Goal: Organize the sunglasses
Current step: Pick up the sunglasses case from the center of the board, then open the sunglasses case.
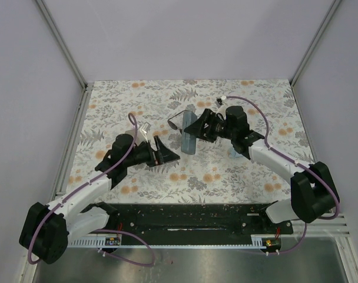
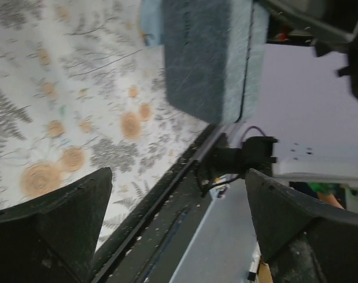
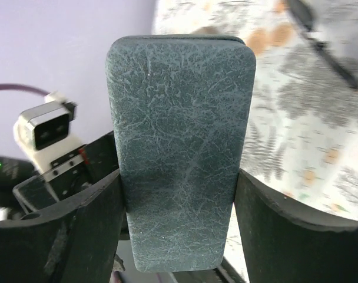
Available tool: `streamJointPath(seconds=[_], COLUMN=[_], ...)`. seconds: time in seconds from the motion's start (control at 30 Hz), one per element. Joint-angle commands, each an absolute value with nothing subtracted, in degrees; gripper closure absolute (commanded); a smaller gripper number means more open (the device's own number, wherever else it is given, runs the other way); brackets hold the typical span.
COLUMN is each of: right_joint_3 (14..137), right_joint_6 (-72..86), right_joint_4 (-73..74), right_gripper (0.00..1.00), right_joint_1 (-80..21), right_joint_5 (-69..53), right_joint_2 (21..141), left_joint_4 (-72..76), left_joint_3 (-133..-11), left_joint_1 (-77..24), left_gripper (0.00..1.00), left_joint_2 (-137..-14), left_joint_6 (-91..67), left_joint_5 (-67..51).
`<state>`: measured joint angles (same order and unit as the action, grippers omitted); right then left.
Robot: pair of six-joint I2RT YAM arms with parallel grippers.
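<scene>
A teal case point(image 1: 189, 141) is held upright in the air above mid-table, and my right gripper point(image 1: 198, 127) is shut on its sides. In the right wrist view the case point(image 3: 180, 147) fills the gap between the fingers of the right gripper point(image 3: 179, 194). The black wire-framed sunglasses point(image 1: 176, 121) lie on the table just left of the case's top, and show as a blurred dark frame point(image 3: 320, 41) in that view. My left gripper point(image 1: 166, 151) is open and empty, a short way left of the case. From the left wrist, the case point(image 2: 208, 59) hangs beyond the open left gripper point(image 2: 179, 183).
A light-blue cloth point(image 1: 235, 152) lies under the right arm's wrist. The floral table cover point(image 1: 167, 94) ends at a black rail point(image 1: 185, 218) along the near edge. Metal posts and grey walls enclose the left, back and right sides.
</scene>
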<state>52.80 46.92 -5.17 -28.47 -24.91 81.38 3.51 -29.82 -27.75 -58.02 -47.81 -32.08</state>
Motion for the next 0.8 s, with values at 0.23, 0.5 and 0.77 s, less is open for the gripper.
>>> streamJointPath(seconds=[0.23,0.5,0.77], right_joint_3=[50.62,49.22,47.81], right_joint_6=[67.58,71.53,72.34], right_joint_4=[-41.31,-45.60,-46.23], right_gripper=[0.43,0.43,0.43], right_joint_1=[-28.48,-28.48,-28.56], right_joint_5=[-42.71,-45.26,-46.67], right_joint_2=[78.75,78.22,78.40], left_joint_4=[40.43,40.52,44.91], left_joint_3=[-30.76,-32.70,-33.22], left_joint_1=[-27.07,-27.07,-27.07], left_gripper=[0.01,0.01,0.01], left_joint_2=[-59.59,-60.55,-63.10], left_joint_6=[-69.70,-70.14,-72.42], left_joint_5=[-42.19,-41.05,-42.18])
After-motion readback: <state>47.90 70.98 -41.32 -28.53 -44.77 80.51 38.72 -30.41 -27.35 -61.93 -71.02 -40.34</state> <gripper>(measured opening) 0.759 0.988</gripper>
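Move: The sunglasses case is already in the air in the right gripper, its middle about 2 cm left of that hand point and level with it. From the open left gripper it lies some 7 cm ahead, 7 cm right and 3 cm higher; that gripper is roughly 8 cm back, 9 cm left and 3 cm below the right hand. The dark sunglasses lie on the table about 11 cm ahead, 5 cm left and 20 cm below the right hand. The sunglasses case, still pinched by the right fingers, is lifted about 11 cm, drawn back some 5 cm and carried slightly left. The right wrist tilts nearly 30 degrees, bringing its fingers from slanting down to about level, and swings counter-clockwise. The wide-open left hand rises as far, edging right and levelling its own fingers to meet the case's near end; it doesn't close. ##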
